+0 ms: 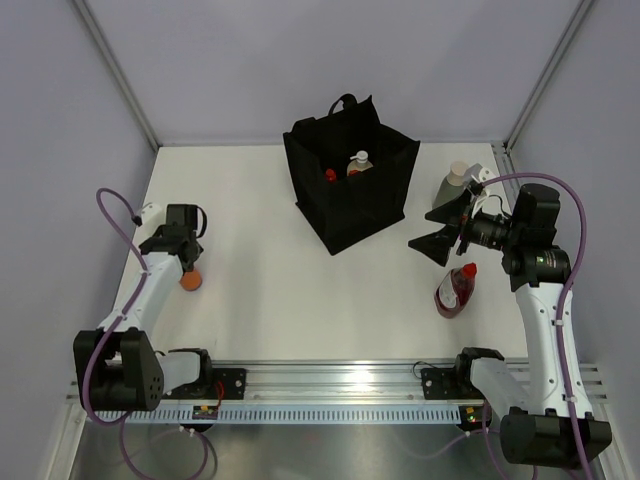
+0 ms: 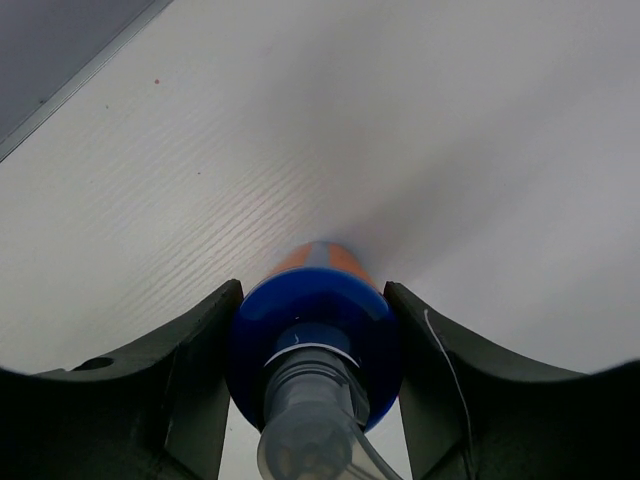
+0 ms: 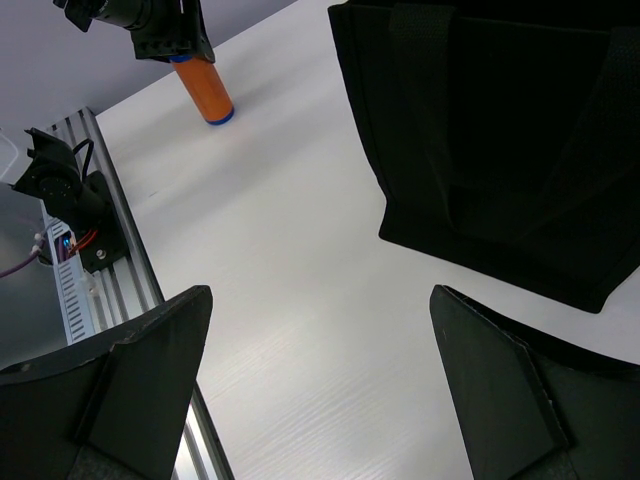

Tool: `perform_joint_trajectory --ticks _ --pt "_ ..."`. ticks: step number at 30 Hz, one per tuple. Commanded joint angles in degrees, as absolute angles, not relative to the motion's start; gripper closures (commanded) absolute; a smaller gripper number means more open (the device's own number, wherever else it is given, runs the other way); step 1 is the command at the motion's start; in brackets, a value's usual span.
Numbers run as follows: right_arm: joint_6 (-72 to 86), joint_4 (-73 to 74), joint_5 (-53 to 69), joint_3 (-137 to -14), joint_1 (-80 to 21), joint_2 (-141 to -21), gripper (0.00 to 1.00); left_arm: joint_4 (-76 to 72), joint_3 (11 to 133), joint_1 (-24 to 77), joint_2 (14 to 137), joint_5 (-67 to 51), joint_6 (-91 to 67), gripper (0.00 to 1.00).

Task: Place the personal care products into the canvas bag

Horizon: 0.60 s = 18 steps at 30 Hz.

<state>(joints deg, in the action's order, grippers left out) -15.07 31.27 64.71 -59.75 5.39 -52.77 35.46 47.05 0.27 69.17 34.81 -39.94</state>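
Observation:
My left gripper (image 2: 313, 300) is shut on an orange bottle (image 2: 322, 255), its fingers pressed against both sides of the blue collar (image 2: 310, 310) below a clear pump top. The top view shows this bottle (image 1: 189, 281) at the table's left. The black canvas bag (image 1: 350, 175) stands open at the back centre. A red-capped bottle (image 1: 330, 175) and a cream bottle (image 1: 358, 163) are inside it. A dark red bottle (image 1: 458, 288) stands at the right. My right gripper (image 1: 440, 225) hovers open and empty between bag and red bottle. A grey-green pump bottle (image 1: 455, 183) stands behind it.
Grey walls close the table at the back and on both sides. The arms' mounting rail (image 1: 330, 385) runs along the near edge. In the right wrist view the bag (image 3: 500, 130) is at the upper right and the orange bottle (image 3: 205, 90) at the upper left.

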Motion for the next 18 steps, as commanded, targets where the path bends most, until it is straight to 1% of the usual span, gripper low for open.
perform_joint_trajectory --ticks 1,2,5,6,8,9,12,13,15,17,18 --pt "-15.2 29.5 66.7 -59.5 6.1 -51.9 0.01 32.0 47.1 0.1 66.4 32.5 -38.0 0.96" --pt "-15.2 29.5 66.8 -59.5 6.1 -51.8 0.01 31.8 47.3 0.1 65.2 31.9 -37.2 0.99" --pt "-15.2 29.5 66.8 -59.5 6.2 -51.9 0.01 30.2 48.1 0.0 62.2 25.1 -34.1 1.0" --pt "-15.2 29.4 66.9 -59.5 6.2 -51.9 0.01 29.8 48.3 0.1 61.3 20.0 -33.4 1.0" --pt "-15.1 29.5 66.9 -59.5 6.3 -51.8 0.0 28.0 49.3 0.1 58.2 13.7 -31.1 1.0" --pt "-15.2 29.5 66.9 -59.5 6.3 -51.8 0.01 27.3 49.6 0.1 57.0 7.9 -30.8 1.0" --pt "-15.5 29.6 67.2 -59.5 6.6 -51.8 0.01 23.2 51.2 1.4 52.1 0.5 -29.1 1.0" --pt "-15.5 29.7 67.3 -59.4 6.6 -51.7 0.01 21.3 51.8 1.9 51.1 -4.1 -28.9 1.0" --pt "-15.6 29.7 67.5 -59.4 6.9 -51.7 0.01 19.7 55.1 4.4 49.2 -7.6 -29.5 1.0" --pt "-15.6 29.8 67.5 -59.4 7.0 -51.8 0.01 18.5 58.2 7.0 49.0 -7.6 -30.7 1.0" --pt "-15.7 29.6 67.5 -59.4 7.0 -51.8 0.01 18.0 61.8 10.5 49.7 -7.6 -30.7 1.0"
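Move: My left hand already grips the blue-capped orange bottle and is taking it to the canvas bag, whose middle lies some 42 cm to my right, about 20 cm farther out and roughly level with my hand. Beyond the bag, the grey pump bottle stands about 26 cm to its right and level with it. The red bottle is about 25 cm to the bag's right and 26 cm nearer. From my right hand, the bag is about 24 cm ahead, 11 cm left and 18 cm below. I keep the left fingers shut on the orange bottle's cap and, after a slow start, swing it right and up towards the bag, gathering speed: some 12 cm right and nearly as much up. As it goes, my wrist turns clockwise about 35 degrees and tips the fingertips up, so the fingers swing from pointing left and down towards the bag's side. ##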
